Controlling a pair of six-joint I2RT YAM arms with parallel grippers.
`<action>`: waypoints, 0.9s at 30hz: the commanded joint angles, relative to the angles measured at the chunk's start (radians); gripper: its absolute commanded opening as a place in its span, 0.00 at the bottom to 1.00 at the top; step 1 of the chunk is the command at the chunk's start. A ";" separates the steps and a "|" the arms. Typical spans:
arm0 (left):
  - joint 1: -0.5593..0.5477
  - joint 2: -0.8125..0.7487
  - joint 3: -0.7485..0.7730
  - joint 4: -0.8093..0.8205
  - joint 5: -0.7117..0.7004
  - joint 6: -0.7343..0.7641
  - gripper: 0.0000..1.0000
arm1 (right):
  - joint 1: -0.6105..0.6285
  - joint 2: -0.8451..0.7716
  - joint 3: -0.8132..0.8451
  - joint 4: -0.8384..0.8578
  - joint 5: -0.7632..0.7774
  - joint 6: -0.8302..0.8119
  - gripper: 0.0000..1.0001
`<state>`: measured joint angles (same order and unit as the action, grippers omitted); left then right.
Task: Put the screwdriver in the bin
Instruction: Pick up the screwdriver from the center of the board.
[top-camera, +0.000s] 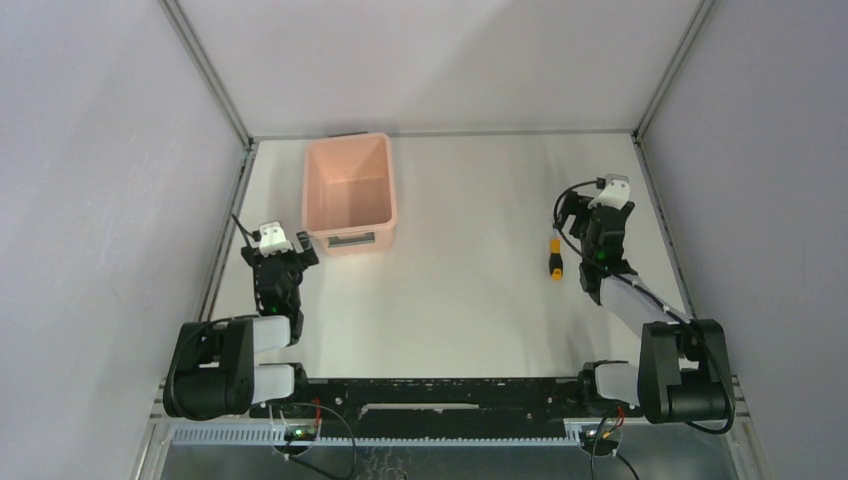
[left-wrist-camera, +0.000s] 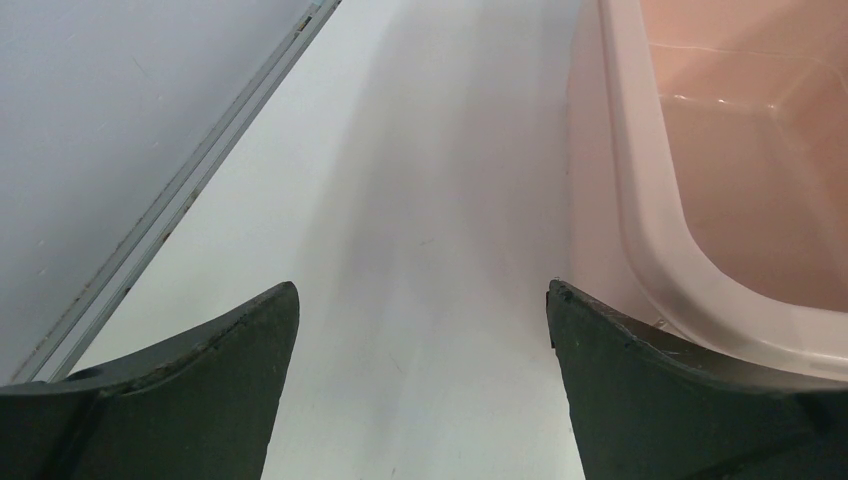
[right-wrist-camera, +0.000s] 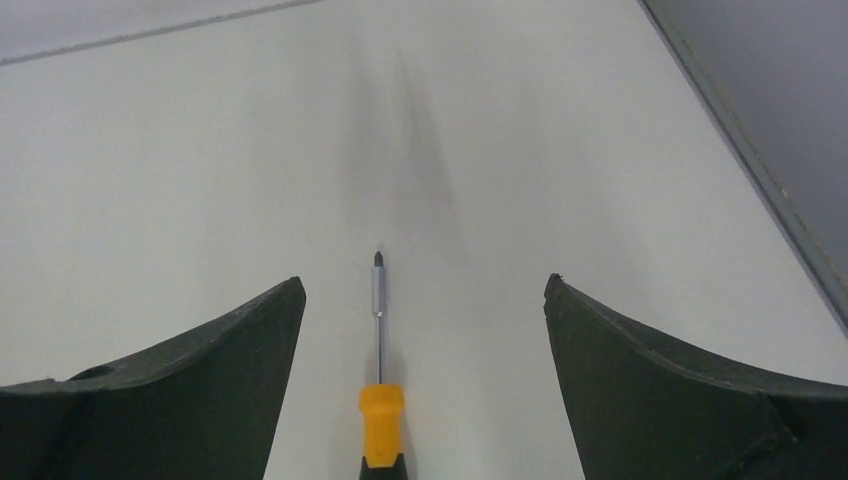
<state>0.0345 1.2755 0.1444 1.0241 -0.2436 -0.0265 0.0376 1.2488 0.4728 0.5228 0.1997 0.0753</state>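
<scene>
The screwdriver (top-camera: 556, 262) lies flat on the white table at the right, orange-and-black handle towards the arm bases. In the right wrist view the screwdriver (right-wrist-camera: 380, 410) lies between my fingers, left of centre, its thin shaft pointing away. My right gripper (right-wrist-camera: 423, 283) is open above it and touches nothing; from above, the right gripper (top-camera: 572, 212) hovers over the shaft end. The salmon-pink bin (top-camera: 392, 190) stands at the back left with nothing in it. My left gripper (top-camera: 290, 252) is open at the bin's near-left corner. In the left wrist view the left gripper (left-wrist-camera: 422, 287) holds nothing, with the bin (left-wrist-camera: 640, 200) at its right.
Grey walls enclose the table on three sides. A metal rail (left-wrist-camera: 170, 210) runs along the left wall, close to my left gripper. The right wall's edge (right-wrist-camera: 770, 190) runs near my right gripper. White tabletop (top-camera: 470, 250) separates the bin from the screwdriver.
</scene>
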 joint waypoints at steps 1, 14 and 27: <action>-0.004 -0.013 0.048 0.039 0.001 0.010 0.98 | 0.032 -0.021 0.149 -0.325 0.036 0.019 0.98; -0.004 -0.013 0.047 0.039 0.001 0.010 0.98 | 0.090 0.197 0.529 -0.975 -0.051 0.114 0.89; -0.005 -0.015 0.047 0.036 0.001 0.010 0.98 | 0.095 0.514 0.685 -1.104 -0.005 0.141 0.69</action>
<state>0.0345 1.2755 0.1444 1.0241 -0.2436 -0.0265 0.1333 1.7096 1.0870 -0.5396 0.1596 0.1925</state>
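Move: The screwdriver lies about 13 cm below the right hand, some 4 cm to its left, with its middle about 3 cm back towards the base. The shaft points ahead and the handle lies nearer the base. Nothing else stands near it. From the idle left hand the same screwdriver lies roughly 58 cm to the right, about 1 cm ahead and 10 cm below. Down onto the screwdriver: the right hand first arcs up a couple of centimetres while sliding left, then sinks some 12 cm and draws back about 4, ending a little over 4 cm farther left. Throughout, the wrist tips the fingers down by about 50 degrees, and they close partway from wide open above the handle's collar, with no touch to be seen. ##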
